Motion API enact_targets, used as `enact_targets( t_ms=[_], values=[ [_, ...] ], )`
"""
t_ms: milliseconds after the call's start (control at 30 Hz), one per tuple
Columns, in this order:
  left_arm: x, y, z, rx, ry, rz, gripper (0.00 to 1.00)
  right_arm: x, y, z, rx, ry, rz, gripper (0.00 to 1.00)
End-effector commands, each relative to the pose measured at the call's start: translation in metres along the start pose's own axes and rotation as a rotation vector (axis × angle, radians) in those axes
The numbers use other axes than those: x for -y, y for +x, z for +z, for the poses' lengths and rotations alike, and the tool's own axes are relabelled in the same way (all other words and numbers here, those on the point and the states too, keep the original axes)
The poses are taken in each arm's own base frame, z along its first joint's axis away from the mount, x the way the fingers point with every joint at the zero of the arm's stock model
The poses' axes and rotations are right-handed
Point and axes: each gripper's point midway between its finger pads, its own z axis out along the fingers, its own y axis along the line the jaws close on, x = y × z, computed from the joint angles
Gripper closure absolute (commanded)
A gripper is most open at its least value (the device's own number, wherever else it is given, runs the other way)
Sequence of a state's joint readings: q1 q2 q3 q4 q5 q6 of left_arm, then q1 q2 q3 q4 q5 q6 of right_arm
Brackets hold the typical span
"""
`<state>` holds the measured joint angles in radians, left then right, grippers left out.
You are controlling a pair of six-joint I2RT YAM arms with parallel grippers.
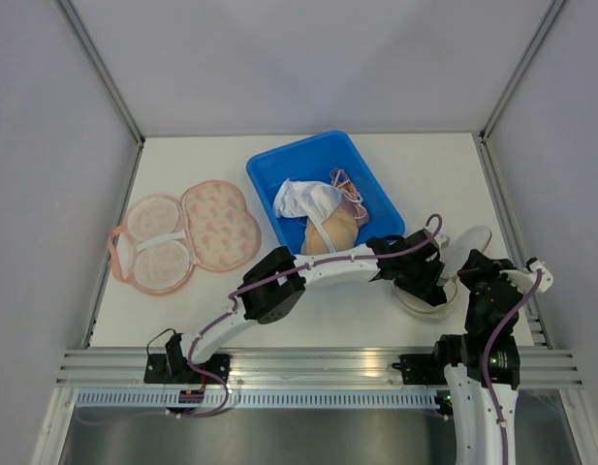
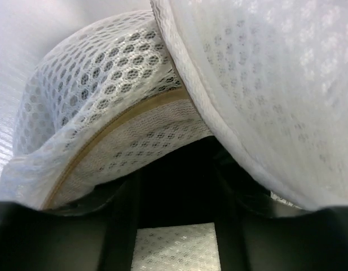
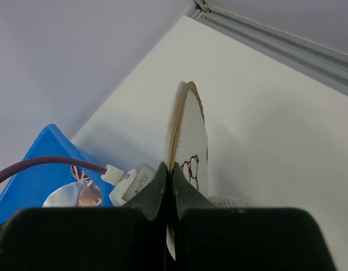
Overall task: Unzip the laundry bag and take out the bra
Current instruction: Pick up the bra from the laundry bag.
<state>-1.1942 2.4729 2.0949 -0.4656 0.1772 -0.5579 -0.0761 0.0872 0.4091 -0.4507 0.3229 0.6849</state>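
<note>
The white mesh laundry bag [image 1: 473, 238] lies at the right of the table, its round lid tipped up. My right gripper [image 1: 470, 275] is shut on the lid's beige zipper edge [image 3: 176, 121], which stands upright between its fingertips [image 3: 171, 172]. My left gripper [image 1: 422, 287] reaches across from the left into the bag's mouth. In its wrist view, honeycomb mesh [image 2: 100, 84] with a beige zipper band [image 2: 114, 129] and a finer mesh wall [image 2: 264, 84] arch over the jaws. The jaws stand apart around mesh [image 2: 175, 245], gripping nothing. The bra in this bag shows black between and beyond the left jaws.
A blue bin [image 1: 269, 167] behind the left arm holds white and tan bras [image 1: 313, 201]. A pink laundry bag [image 1: 187, 237] lies opened flat at the left. Grey walls enclose the table, and a metal rail [image 1: 308, 366] runs along its near edge.
</note>
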Motion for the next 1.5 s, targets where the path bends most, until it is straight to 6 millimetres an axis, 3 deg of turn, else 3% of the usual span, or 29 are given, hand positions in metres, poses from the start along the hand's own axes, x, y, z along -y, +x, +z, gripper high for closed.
enact_targets(
  t_ms=[0, 133, 200, 233, 467, 600, 1033, 1233, 1467],
  values=[
    [-0.017, 0.026, 0.024, -0.045, -0.067, -0.05, 0.52, 0.006, 0.007, 0.002, -0.003, 0.027, 0.061, 0.99],
    [-0.014, 0.018, 0.018, -0.016, -0.07, -0.054, 0.78, 0.008, 0.008, 0.002, -0.001, 0.033, 0.067, 1.0],
    [-0.011, 0.014, 0.014, -0.003, -0.062, -0.051, 0.96, 0.006, 0.004, 0.001, 0.011, 0.029, 0.071, 1.0],
    [-0.009, 0.011, 0.012, 0.007, -0.058, -0.05, 0.98, 0.007, 0.001, 0.001, 0.022, 0.034, 0.073, 1.0],
    [0.021, -0.026, -0.026, 0.099, 0.01, -0.034, 0.98, 0.011, -0.011, -0.001, 0.047, 0.085, 0.071, 1.0],
    [0.039, -0.051, -0.063, 0.177, 0.026, -0.03, 0.98, 0.019, -0.012, -0.003, 0.035, 0.139, 0.046, 0.99],
    [0.065, -0.094, -0.115, 0.302, 0.078, -0.041, 0.98, 0.023, -0.009, -0.001, 0.037, 0.158, 0.067, 0.99],
    [0.057, -0.117, -0.143, 0.371, 0.056, -0.063, 0.98, 0.026, -0.009, 0.0, 0.037, 0.178, 0.066, 1.0],
    [0.07, -0.128, -0.176, 0.406, 0.098, -0.034, 0.98, 0.024, -0.011, 0.002, 0.043, 0.178, 0.071, 0.99]
  ],
)
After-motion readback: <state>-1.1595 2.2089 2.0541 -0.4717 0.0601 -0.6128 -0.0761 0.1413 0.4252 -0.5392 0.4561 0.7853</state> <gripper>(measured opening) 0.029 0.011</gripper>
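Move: Inside the open laundry bag, the left fingers are already around the black bra, whose middle lies roughly 2 cm left, 1 cm ahead and 2 cm below the hand point. The bag's flap stands about 9 cm ahead, 9 cm right and 12 cm higher; the blue bin is some 22 cm ahead and 26 cm left, at about hand height. From the right hand, the bra is about 9 cm left, 2 cm back and 19 cm down. Pinching shut on the black bra, the left fingers first sink about 1 cm into the bag, then rise nearly 15 cm out of its mouth, pausing briefly near the top before edging a few centimetres forward and levelling about 10 degrees. The right hand keeps its pinch on the flap's zip edge, easing about 2 cm down and right. ##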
